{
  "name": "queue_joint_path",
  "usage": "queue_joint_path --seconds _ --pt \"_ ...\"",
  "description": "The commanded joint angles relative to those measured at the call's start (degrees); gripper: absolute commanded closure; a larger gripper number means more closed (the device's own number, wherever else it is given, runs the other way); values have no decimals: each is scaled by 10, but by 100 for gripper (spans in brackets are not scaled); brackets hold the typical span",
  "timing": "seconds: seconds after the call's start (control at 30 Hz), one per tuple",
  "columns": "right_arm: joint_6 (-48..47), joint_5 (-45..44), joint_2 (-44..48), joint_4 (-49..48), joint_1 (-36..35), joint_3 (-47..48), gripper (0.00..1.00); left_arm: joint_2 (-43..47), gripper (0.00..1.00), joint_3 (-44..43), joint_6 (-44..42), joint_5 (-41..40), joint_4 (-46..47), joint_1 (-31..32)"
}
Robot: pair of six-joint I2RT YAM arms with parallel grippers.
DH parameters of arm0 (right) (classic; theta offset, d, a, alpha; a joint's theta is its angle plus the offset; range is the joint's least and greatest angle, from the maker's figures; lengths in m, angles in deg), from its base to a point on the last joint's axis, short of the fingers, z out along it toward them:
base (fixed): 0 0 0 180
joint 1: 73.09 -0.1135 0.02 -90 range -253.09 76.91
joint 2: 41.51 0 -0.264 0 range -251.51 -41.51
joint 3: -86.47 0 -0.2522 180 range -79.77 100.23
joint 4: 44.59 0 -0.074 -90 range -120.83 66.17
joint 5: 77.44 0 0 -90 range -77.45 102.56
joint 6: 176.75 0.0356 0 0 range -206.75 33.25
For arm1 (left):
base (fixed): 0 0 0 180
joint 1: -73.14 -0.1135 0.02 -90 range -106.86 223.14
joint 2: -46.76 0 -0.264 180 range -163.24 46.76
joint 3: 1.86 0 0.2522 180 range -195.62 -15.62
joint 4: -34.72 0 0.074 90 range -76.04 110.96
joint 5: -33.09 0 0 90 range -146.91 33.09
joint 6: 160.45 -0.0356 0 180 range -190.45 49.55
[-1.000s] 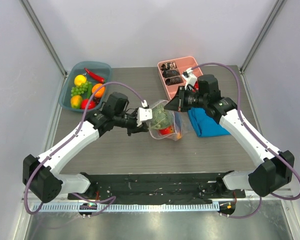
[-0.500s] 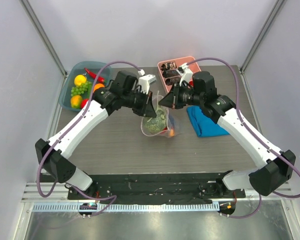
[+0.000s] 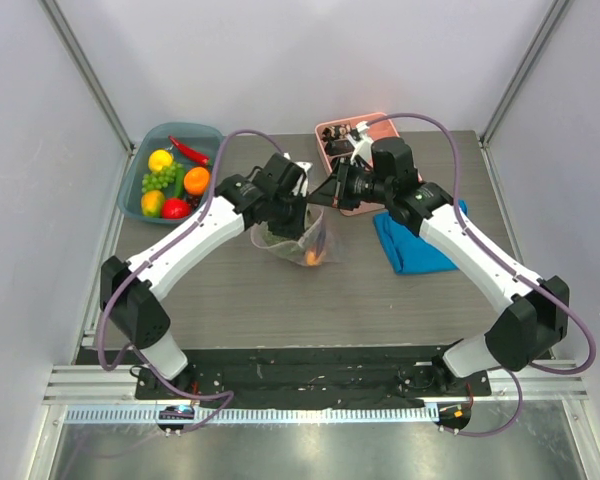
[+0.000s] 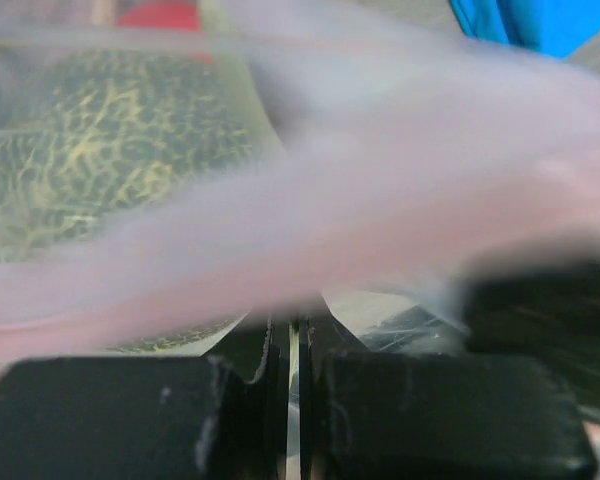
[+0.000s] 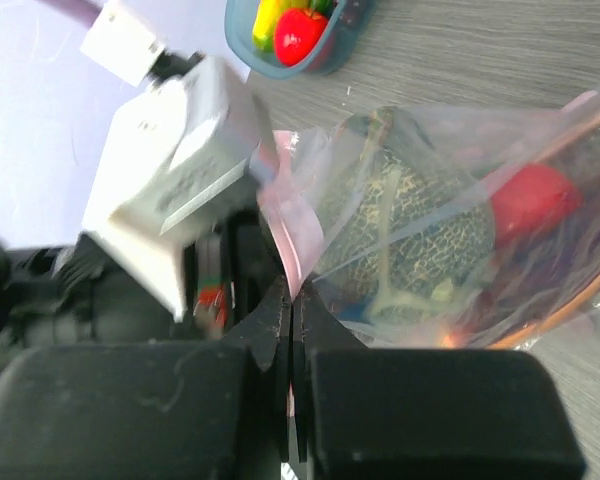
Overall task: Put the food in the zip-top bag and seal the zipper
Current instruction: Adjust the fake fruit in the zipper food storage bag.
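The zip-top bag [image 3: 288,240] hangs off the table between my two grippers. Inside it show a green melon [image 5: 400,235], a red fruit [image 5: 532,200] and an orange piece [image 3: 312,257]. My left gripper [image 3: 302,205] is shut inside the bag's mouth, where the pink zipper [image 4: 310,240] runs blurred across just above the closed fingertips. My right gripper [image 3: 332,192] is shut on the same pink zipper [image 5: 292,230], close beside the left one. More food lies in the teal basin [image 3: 130,195]: a lemon, grapes [image 3: 160,181], an orange, a chili [image 3: 188,151] and a tomato.
A pink divided tray [image 3: 332,170] sits at the back behind the right gripper. A blue folded cloth [image 3: 415,247] lies right of the bag. The teal basin stands at the back left. Grey walls close the table on three sides.
The left arm swung back, turning its gripper. The bag shifted left and now hangs bunched. The right gripper moved slightly left and back.
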Motion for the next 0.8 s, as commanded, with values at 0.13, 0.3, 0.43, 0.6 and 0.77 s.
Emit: queue_joint_path --seconds 0.13,0.3,0.43,0.6,0.77 --pt "46 69 33 -95 -17 72 99 -52 89 6 17 -14 -19 -49" --pt "45 63 30 -94 -5 71 99 40 35 22 -37 103 41 -56" --pt "53 59 27 -96 13 63 99 137 10 64 -62 117 109 -75" --pt "59 67 21 -111 22 55 99 170 10 39 -78 193 65 -122" --pt "74 74 21 -128 24 31 99 221 7 83 -101 259 119 -127"
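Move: The melon in the zip-top bag lies about 3 cm ahead of the left gripper, 3 cm to its left and 5 cm below. From that gripper, the pinched bag rim is some 6 cm ahead, 3 cm right and 9 cm higher; the orange vegetable is roughly 5 cm back, 3 cm right and 8 cm lower. From the right gripper, the melon is about 3 cm back, 6 cm left and 14 cm down. Ease the shut left gripper a couple of centimetres forward and down beside the melon, then spread its fingers wide inside the bag mouth and bring them up about 8 cm, drifting left. Keep the right fingers pinched on the zipper rim; lift them some 9 cm, mostly late, drawing back and left as that wrist rolls. ##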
